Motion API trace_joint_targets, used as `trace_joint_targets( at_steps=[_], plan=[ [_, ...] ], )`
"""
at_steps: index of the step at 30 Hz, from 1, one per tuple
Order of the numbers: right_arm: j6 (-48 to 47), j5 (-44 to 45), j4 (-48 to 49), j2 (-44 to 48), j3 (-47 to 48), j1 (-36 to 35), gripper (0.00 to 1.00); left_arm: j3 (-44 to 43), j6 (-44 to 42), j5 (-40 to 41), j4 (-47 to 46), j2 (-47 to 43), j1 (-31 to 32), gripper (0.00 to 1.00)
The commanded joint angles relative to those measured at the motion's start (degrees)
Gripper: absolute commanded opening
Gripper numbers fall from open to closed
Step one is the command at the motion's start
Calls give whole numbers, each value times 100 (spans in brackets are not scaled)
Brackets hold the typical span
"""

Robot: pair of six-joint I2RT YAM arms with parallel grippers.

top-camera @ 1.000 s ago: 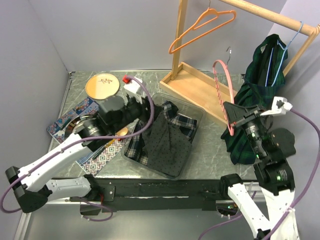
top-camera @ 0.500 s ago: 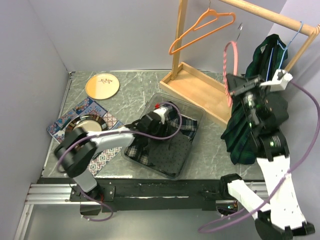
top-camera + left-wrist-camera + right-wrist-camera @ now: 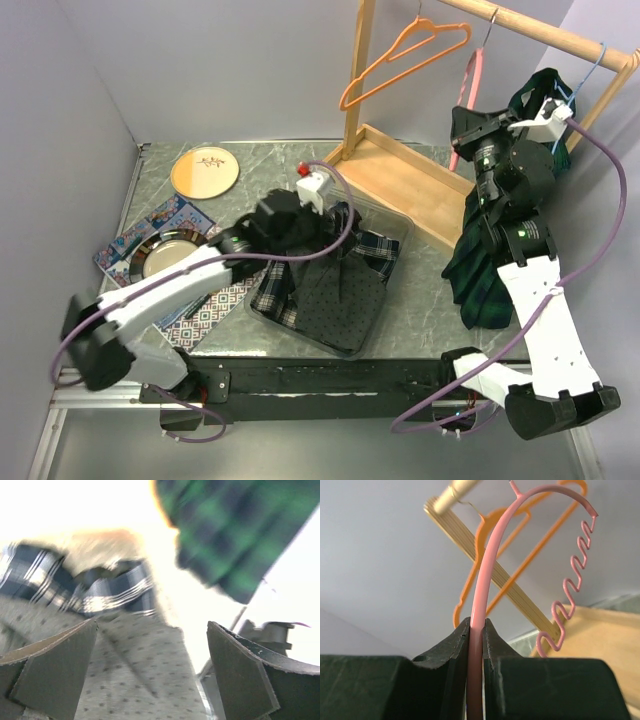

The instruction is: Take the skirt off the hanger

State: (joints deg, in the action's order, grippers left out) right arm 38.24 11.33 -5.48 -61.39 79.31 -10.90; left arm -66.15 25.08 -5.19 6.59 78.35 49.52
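Note:
A grey dotted skirt [image 3: 335,290] lies in the clear bin [image 3: 385,212] on top of a navy plaid garment. It fills the lower part of the left wrist view [image 3: 145,675]. My left gripper [image 3: 325,235] [image 3: 152,625] hovers just over it, open, with nothing between the fingers. A bare pink hanger [image 3: 470,75] [image 3: 490,555] is held high at the wooden rail [image 3: 540,30], its hook at the bar. My right gripper [image 3: 463,118] [image 3: 476,622] is shut on its pink wire.
An orange hanger [image 3: 400,55] hangs bare on the rail. A green tartan garment [image 3: 490,270] hangs from a blue hanger [image 3: 590,75] at the right. The rack's wooden base [image 3: 400,175] sits behind the bin. A round plate [image 3: 205,170] and metal bowl [image 3: 170,250] lie left.
My left gripper dipped into the bin, then rose a little and opened wide, leaving the dotted skirt lying there. My right arm lifted the pink hanger up to the rail.

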Motion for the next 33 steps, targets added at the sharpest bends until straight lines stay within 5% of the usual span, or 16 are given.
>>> trace_joint_targets(
  at_steps=[1,10,19,25,26,30,33],
  plan=[
    [-19,36,1144,48,296,0,0,-248,-108,-903,123,-258,32,97],
    [-45,466,1215,-346,612,0,0,-776,-915,-1081,1105,-635,32,97],
    [210,607,1084,-849,656,9,0,-733,-2235,878,1767,-1593,23,97],
    [246,449,855,-805,577,9,2,390,-2990,2597,645,-2358,23,97],
    [211,388,846,-770,525,9,6,592,-3061,2750,459,-2446,32,97],
    [-53,-16,356,-594,664,9,55,1349,-3097,3050,-261,-2815,32,97],
    [43,-288,-734,-271,850,9,69,1763,-3411,3208,-606,-2913,32,97]
  ],
)
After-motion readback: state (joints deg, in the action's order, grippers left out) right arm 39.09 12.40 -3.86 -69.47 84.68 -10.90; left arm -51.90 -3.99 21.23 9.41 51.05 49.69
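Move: The rail spot for the pink hanger's hook lies roughly 11 cm ahead of the right hand, 3 cm right and 12 cm above. The orange hanger is about 9 cm ahead, 9 cm left and 6 cm up; the green plaid garment hangs level fore-and-aft, some 11 cm right and 18 cm below. The grey skirt lies about 20 cm below the empty left hand, 4 cm back and 1 cm left; the checked shirt shows some 3 cm ahead of that hand, 8 cm right and equally low. The pink hanger, still pinched near one end, is lifted about 3 cm by the right hand, then carried roughly 5 cm forward and lowered again to hook it on the rail; the fingers then open and ease back slightly. Away from the grey skirt, the wide-open left hand first rises and draws back, then sweeps about 15 cm left, up and then down, fingers tipping up some 30 degrees. ##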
